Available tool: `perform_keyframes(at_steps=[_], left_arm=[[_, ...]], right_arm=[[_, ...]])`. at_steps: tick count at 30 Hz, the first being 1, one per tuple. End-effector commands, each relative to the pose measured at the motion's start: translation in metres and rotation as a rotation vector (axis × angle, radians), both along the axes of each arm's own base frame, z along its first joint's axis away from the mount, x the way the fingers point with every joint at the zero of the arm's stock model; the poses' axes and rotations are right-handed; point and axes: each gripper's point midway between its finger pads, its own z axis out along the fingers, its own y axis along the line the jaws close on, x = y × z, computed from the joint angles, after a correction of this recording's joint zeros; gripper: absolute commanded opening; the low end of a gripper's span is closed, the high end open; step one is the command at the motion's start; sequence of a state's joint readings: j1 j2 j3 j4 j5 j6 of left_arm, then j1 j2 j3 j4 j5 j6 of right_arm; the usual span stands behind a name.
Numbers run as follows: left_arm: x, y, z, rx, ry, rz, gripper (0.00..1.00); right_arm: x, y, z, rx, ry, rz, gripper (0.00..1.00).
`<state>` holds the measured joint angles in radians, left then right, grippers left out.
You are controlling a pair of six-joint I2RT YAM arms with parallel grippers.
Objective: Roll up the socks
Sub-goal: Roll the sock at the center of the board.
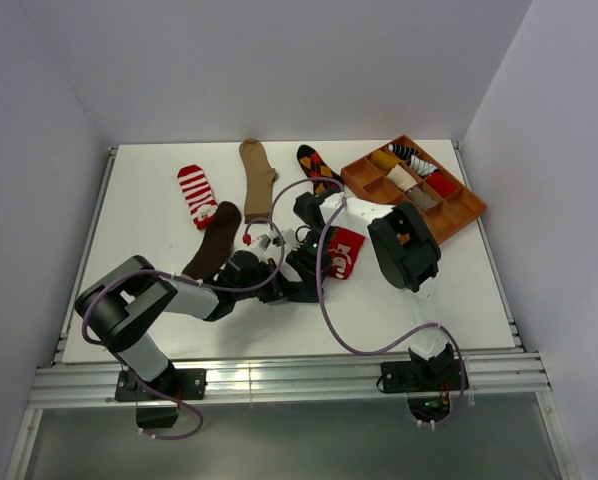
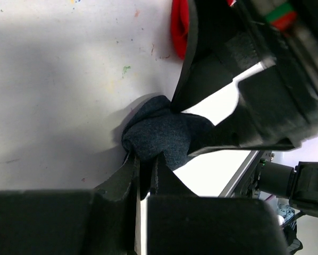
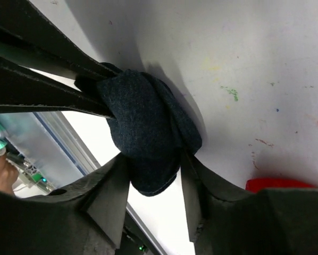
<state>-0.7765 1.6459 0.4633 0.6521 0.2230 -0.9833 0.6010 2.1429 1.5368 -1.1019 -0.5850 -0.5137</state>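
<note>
A navy sock (image 2: pixel 159 135), bunched into a tight roll (image 3: pixel 143 122), sits low over the white table between my two grippers. My left gripper (image 2: pixel 145 162) is shut on a fold at one side of the roll. My right gripper (image 3: pixel 155 162) stands open, a finger on either side of the roll's loose end. From above, both grippers meet at the table's middle (image 1: pixel 291 272) and hide only part of the roll. Around them lie a red picture sock (image 1: pixel 341 252), a dark brown sock (image 1: pixel 214 242), a tan sock (image 1: pixel 258 178), a red-white striped sock (image 1: pixel 197 195) and a black argyle sock (image 1: pixel 319 165).
A brown wooden compartment tray (image 1: pixel 463 213) holding several rolled socks stands at the back right. The right arm's bulky body (image 1: pixel 404 245) hangs beside it. A purple cable (image 1: pixel 329 310) loops over the table's front. The metal rail (image 1: pixel 279 375) marks the near edge.
</note>
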Motion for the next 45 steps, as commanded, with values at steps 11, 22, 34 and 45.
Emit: perform_keyframes(at_steps=[11,22,34,45], left_arm=[[-0.018,0.027,-0.050,0.256,0.191,0.005,0.00],[-0.020,0.029,-0.052,0.266,0.294,-0.049,0.00],[-0.025,0.041,-0.042,0.266,0.472,-0.089,0.00],[-0.034,0.041,-0.053,0.257,0.533,-0.099,0.00]], right_arm=[[0.071,-0.003,0.019,0.157,-0.295,-0.101,0.58],[0.076,-0.032,0.059,0.266,-0.433,-0.130,0.60],[0.053,-0.053,0.075,0.374,-0.849,0.103,0.66],[0.013,-0.009,0.067,0.403,-1.053,0.345,0.71]])
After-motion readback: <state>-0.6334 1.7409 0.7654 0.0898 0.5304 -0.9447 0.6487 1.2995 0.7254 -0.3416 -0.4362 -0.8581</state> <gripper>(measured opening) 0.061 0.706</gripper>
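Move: Ahead by 0 cm and some 4 cm to the right of the left hand is the middle of the dark blue sock, which its shut fingers hold by the near end; from the right hand, whose fingers still straddle the other end, it lies about 2 cm left and 1 cm back. The red sock's middle is roughly 12 cm ahead and 8 cm right of the right hand; the brown sock lies about 10 cm ahead and 18 cm left of the left hand. Opening further, the right fingers come free of the dark blue sock as the hand goes forward some 6 cm towards the red sock, rising and veering right; then it draws back and lastly left, ending about 5 cm higher, its back-leaning fingers swung round to point left and down. The left hand keeps its pinch, edges forward and returns, tipping about 20 degrees. ##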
